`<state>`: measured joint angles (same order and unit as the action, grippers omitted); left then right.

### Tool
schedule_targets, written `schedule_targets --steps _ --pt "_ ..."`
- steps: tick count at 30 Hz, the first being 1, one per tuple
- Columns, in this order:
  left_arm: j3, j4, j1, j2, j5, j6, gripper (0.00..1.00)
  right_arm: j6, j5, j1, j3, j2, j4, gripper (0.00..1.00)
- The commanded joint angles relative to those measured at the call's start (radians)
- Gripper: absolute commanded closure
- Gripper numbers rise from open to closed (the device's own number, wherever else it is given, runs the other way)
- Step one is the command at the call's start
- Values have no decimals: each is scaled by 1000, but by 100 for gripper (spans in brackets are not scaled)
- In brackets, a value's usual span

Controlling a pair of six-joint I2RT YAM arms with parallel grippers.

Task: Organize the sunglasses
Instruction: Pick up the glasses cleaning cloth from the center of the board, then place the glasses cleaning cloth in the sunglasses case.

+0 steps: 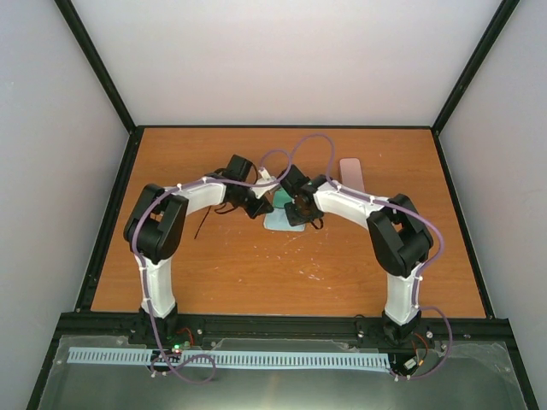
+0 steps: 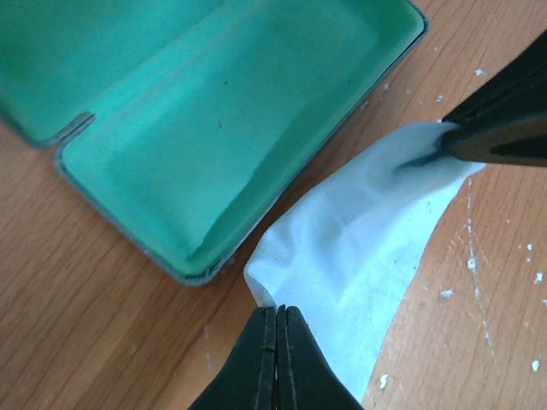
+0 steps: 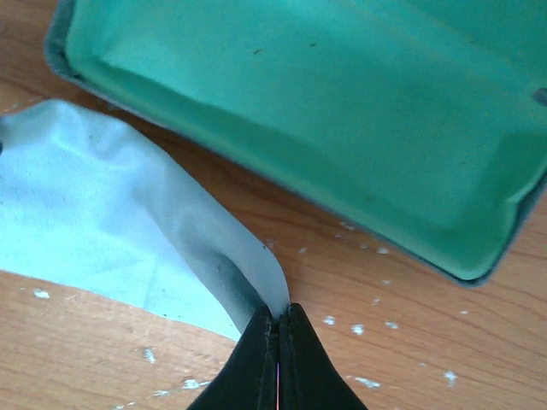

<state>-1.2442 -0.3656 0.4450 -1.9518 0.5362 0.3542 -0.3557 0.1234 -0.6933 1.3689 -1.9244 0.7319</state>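
Observation:
A light-blue cloth (image 2: 367, 239) lies on the wooden table beside an open case (image 2: 222, 128) with a green lining and nothing in it. My left gripper (image 2: 277, 309) is shut on one corner of the cloth. My right gripper (image 3: 279, 312) is shut on the opposite corner of the cloth (image 3: 94, 222), with the case (image 3: 325, 111) just beyond it. From above, both grippers (image 1: 259, 207) (image 1: 299, 209) meet over the cloth (image 1: 282, 222) at mid-table. A thin black line (image 1: 200, 226) beside the left arm looks like an arm of the black sunglasses; the rest of them is hidden.
A closed pink case (image 1: 351, 175) lies behind the right arm, toward the back of the table. White specks dot the wood near the cloth. Black frame rails edge the table on all sides.

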Motion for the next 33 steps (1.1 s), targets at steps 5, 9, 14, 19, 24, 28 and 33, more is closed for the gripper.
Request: schedule_targets --steps 5,9,14,19,24,28,33 --pt "-96 2 26 -54 35 -49 100 49 48 67 -12 43 7 97" --pt "-139 2 26 -80 28 -57 99 79 47 107 3 39 8 97" --pt "-199 -10 26 -123 24 -58 99 107 40 143 34 21 11 97" --pt "-238 -13 26 -150 19 -63 99 132 35 164 57 8 8 97" --pt "-275 -17 26 -173 16 -75 100 155 25 188 73 0 -1 97" --pt "-306 -18 26 -191 13 -80 99 169 20 206 91 -20 0 97" --pt "-349 -26 26 -214 -1 -73 99 177 10 220 113 -44 -6 97"
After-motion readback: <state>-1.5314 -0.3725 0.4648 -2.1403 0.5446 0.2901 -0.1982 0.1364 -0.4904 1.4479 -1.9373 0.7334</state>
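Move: The cloth already hangs between both hands; it is being taken to the open green-lined case. The case's middle lies about 4 cm ahead of the left hand, 7 cm right and 3 cm below; from the right hand, 6 cm ahead, 1 cm left, 3 cm below. The pink case lies some 11 cm ahead of the right hand and 14 cm right, and the sunglasses about 23 cm left of the left hand and 2 cm ahead. Both shut hands keep pinching the cloth's corners, carrying it about 7–9 cm forward and right over the open case. ##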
